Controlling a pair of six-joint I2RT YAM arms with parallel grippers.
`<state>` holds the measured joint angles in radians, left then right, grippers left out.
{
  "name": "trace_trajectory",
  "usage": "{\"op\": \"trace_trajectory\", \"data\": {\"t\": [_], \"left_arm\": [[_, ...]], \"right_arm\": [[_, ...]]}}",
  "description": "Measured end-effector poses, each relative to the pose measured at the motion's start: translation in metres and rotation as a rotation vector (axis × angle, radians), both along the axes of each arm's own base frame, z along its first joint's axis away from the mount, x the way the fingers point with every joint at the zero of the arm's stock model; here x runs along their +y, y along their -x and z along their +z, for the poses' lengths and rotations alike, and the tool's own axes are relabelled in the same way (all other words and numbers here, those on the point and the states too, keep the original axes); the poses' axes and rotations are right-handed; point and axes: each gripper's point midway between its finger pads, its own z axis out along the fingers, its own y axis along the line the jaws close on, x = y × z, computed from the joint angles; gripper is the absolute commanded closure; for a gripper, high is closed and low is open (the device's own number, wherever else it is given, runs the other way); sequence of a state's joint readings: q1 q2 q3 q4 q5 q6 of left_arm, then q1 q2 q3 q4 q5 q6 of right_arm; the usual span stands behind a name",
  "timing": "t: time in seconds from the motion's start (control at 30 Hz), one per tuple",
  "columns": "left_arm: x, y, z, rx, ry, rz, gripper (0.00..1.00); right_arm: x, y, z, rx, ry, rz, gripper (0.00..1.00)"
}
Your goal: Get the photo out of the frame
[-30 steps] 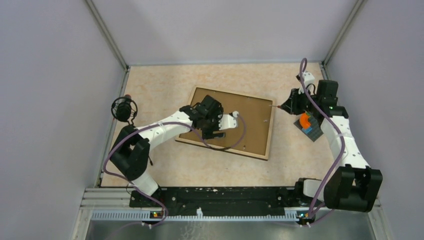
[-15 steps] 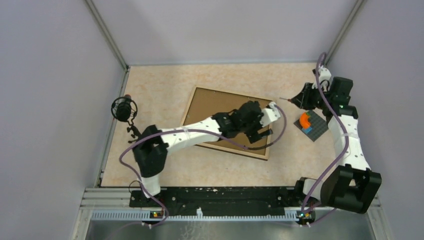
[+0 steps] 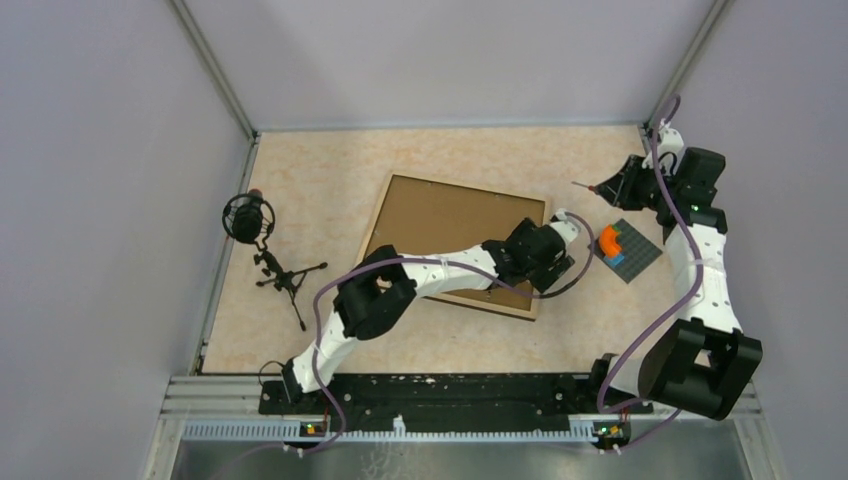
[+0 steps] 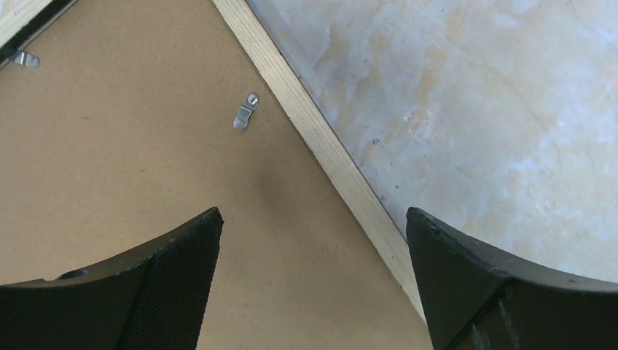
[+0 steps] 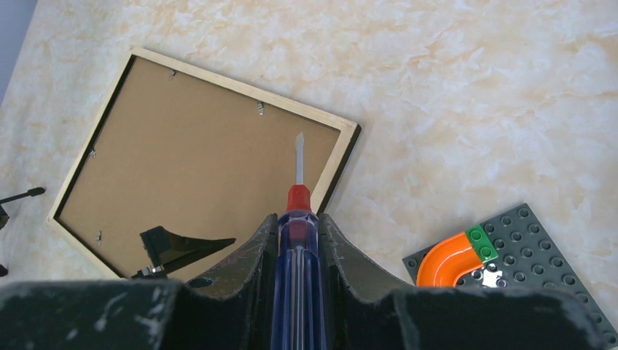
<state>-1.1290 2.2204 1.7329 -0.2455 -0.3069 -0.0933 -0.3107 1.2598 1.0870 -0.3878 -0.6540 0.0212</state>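
The frame lies face down on the table, its brown board back up and a pale wooden rim around it. The photo is hidden under that board. My left gripper hovers open over the frame's right edge, one finger above the board and the other above the table, with nothing between them; in the top view the left gripper is at the middle of the frame's right edge. My right gripper is shut on a blue-handled screwdriver, held off the frame's far right corner. The blade points at the frame.
Small metal clips hold the board along the rim. A grey studded plate with an orange curved piece lies right of the frame. A black microphone on a small tripod stands at the left. Walls close in the table.
My left arm has swept from the frame's middle to its right edge and its jaws have opened wider. My right gripper has drawn back up and right with the screwdriver, away from the frame.
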Motion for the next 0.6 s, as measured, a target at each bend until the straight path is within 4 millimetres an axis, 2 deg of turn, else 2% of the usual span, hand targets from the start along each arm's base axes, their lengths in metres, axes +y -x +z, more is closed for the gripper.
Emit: {"op": "trace_trajectory", "data": {"t": [0.17,0.27,0.4,0.6], "left_arm": [[-0.007,-0.006,-0.010,0.005,0.019,0.057,0.03],[-0.017,-0.009,-0.017,-0.007,0.025,0.070,0.08],[-0.022,-0.003,-0.033,-0.007,0.004,0.056,0.22],[-0.030,0.016,-0.037,-0.030,-0.015,-0.035,0.47]], "right_arm": [[0.000,0.000,0.001,-0.003,-0.007,0.001,1.00],[-0.001,-0.001,0.001,-0.004,-0.008,-0.004,1.00],[-0.002,-0.001,0.002,-0.006,-0.008,-0.008,1.00],[-0.003,-0.002,0.003,-0.016,-0.006,-0.007,1.00]]}}
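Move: The stretch of the photo frame's right rail that the open left hand is going for lies about 3 cm to its right, 2 cm back and 4 cm below. A metal clip on the backing is some 8 cm ahead, 1 cm to the right and 5 cm down. The studded plate lies roughly 18 cm right and 6 cm ahead, 6 cm lower. From the right hand, which holds the screwdriver, that stretch of rail is about 9 cm back, 15 cm left and 20 cm down. The left fingers come astride the frame's right rail, one tip at its inner edge beside the backing and the other outside over the table. The hand sinks about 4 cm and shifts some 3 cm right, first edging forward and then drawing back about 2.5 cm, while the wide-open fingers close to roughly two thirds. No firm grip shows yet. ##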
